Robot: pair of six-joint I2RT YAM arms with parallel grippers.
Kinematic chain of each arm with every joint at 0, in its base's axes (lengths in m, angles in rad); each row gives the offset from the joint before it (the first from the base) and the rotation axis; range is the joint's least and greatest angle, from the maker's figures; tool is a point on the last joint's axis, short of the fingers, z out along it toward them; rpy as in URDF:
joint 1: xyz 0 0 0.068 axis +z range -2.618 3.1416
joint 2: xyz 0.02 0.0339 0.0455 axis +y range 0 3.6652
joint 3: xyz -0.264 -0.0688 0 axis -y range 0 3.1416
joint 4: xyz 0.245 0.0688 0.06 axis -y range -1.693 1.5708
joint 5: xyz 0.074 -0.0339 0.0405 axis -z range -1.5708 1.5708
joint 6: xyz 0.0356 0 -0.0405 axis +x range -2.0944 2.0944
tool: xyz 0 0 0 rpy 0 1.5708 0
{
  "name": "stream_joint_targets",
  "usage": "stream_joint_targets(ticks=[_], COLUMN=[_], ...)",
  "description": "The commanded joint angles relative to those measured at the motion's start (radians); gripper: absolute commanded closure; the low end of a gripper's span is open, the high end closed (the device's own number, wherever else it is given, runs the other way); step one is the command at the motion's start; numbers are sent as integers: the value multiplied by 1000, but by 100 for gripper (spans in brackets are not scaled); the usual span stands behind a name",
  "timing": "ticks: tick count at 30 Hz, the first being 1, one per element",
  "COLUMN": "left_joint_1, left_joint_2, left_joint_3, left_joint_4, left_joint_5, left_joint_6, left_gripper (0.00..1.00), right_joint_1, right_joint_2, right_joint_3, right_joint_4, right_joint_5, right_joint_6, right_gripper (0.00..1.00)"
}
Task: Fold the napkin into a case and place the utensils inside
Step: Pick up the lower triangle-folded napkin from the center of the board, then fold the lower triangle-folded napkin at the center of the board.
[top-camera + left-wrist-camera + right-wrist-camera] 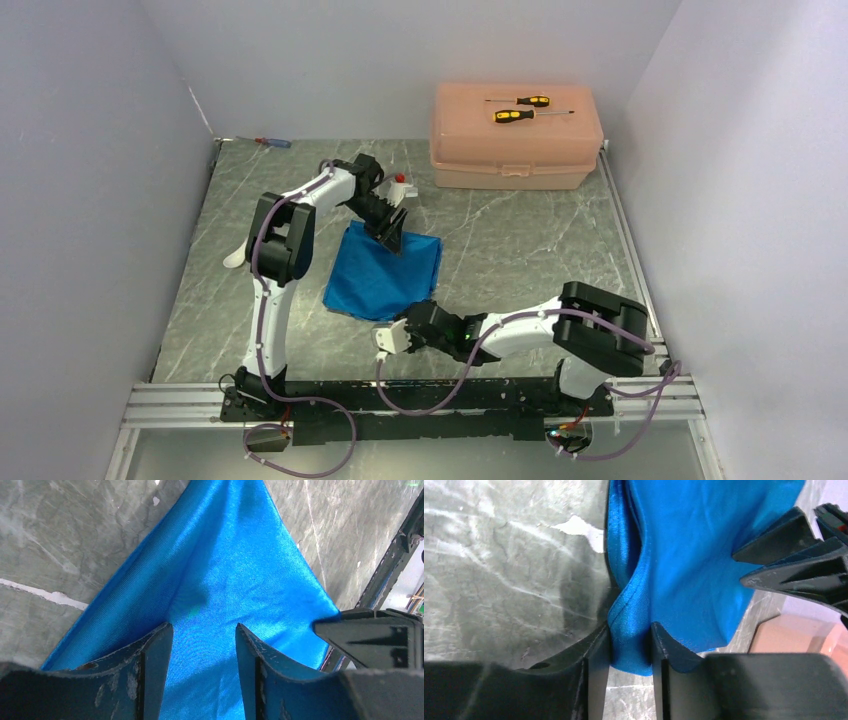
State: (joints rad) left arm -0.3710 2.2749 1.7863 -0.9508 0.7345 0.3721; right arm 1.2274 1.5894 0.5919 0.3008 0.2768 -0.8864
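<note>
The bright blue napkin [385,275] lies flat on the marble table, roughly square. My left gripper [390,240] stands over its far edge. In the left wrist view the left gripper [204,626] is open, its fingers apart above the smooth napkin [225,570]. My right gripper [395,325] is at the near corner. In the right wrist view the right gripper [630,627] is shut on a bunched fold of the napkin [684,555], which fills the gap between both fingers. A white spoon [235,258] peeks out left of the left arm.
A peach plastic box [515,150] sits at the back right with two yellow-and-black screwdrivers [520,108] on its lid. A small blue-and-red screwdriver [272,142] lies at the back left corner. Grey walls close in three sides. A metal rail [400,400] runs along the near edge.
</note>
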Motion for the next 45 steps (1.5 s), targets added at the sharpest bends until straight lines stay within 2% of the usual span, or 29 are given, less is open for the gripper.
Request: stream_joint_targets(ticks=[1,3,6,12,17,22,27,45], left_joint_1=[-5,-5,-5,-5,-5,-5,-5,-5], left_joint_2=[32,34,36,48,61,70,75,86], left_joint_3=[27,28,31,44,54,60,64,70], left_joint_4=[-13,-17,-19,-31,-44,-54,-63,-73], left_joint_5=[-47,-58,-70,-85,-96,-101,-102,-117], left_joint_6=[26,32,38,51,63,73,83,102], left_gripper=[45,45,45,46,46,47,47,48], right_joint_1=[-10,-17,-30,-92,-145,-256,-317,-538], right_joint_2=[25,21,14,-30,-47,-54,11,160], right_joint_3=[31,40,44,64,77,118,184,240], right_joint_4=[-2,-10,-3,8,24,26,-42,-55], right_joint_5=[-22,-31,-36,-105,-160,-268,-322,-597], right_joint_6=[80,118,160,273,360,492,585,1022], right_gripper=[73,82,92,98,100,100,100,100])
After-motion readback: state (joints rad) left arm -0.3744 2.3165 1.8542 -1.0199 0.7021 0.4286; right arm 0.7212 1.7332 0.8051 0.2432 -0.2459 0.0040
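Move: The napkin's near edge already lies between the right hand's half-closed fingers. From that hand the napkin's middle is about 11 cm ahead and 4 cm left, its near-left corner some 15 cm left and 3 cm ahead, its far-right corner about 17 cm ahead and 8 cm right. From the left hand, the gripped edge lies about 15 cm back and 1 cm right, all at roughly fingertip level or a centimetre below. Right fingers pinch the napkin's near edge, carrying it about 9 cm forward in a low arc, turning clockwise. ##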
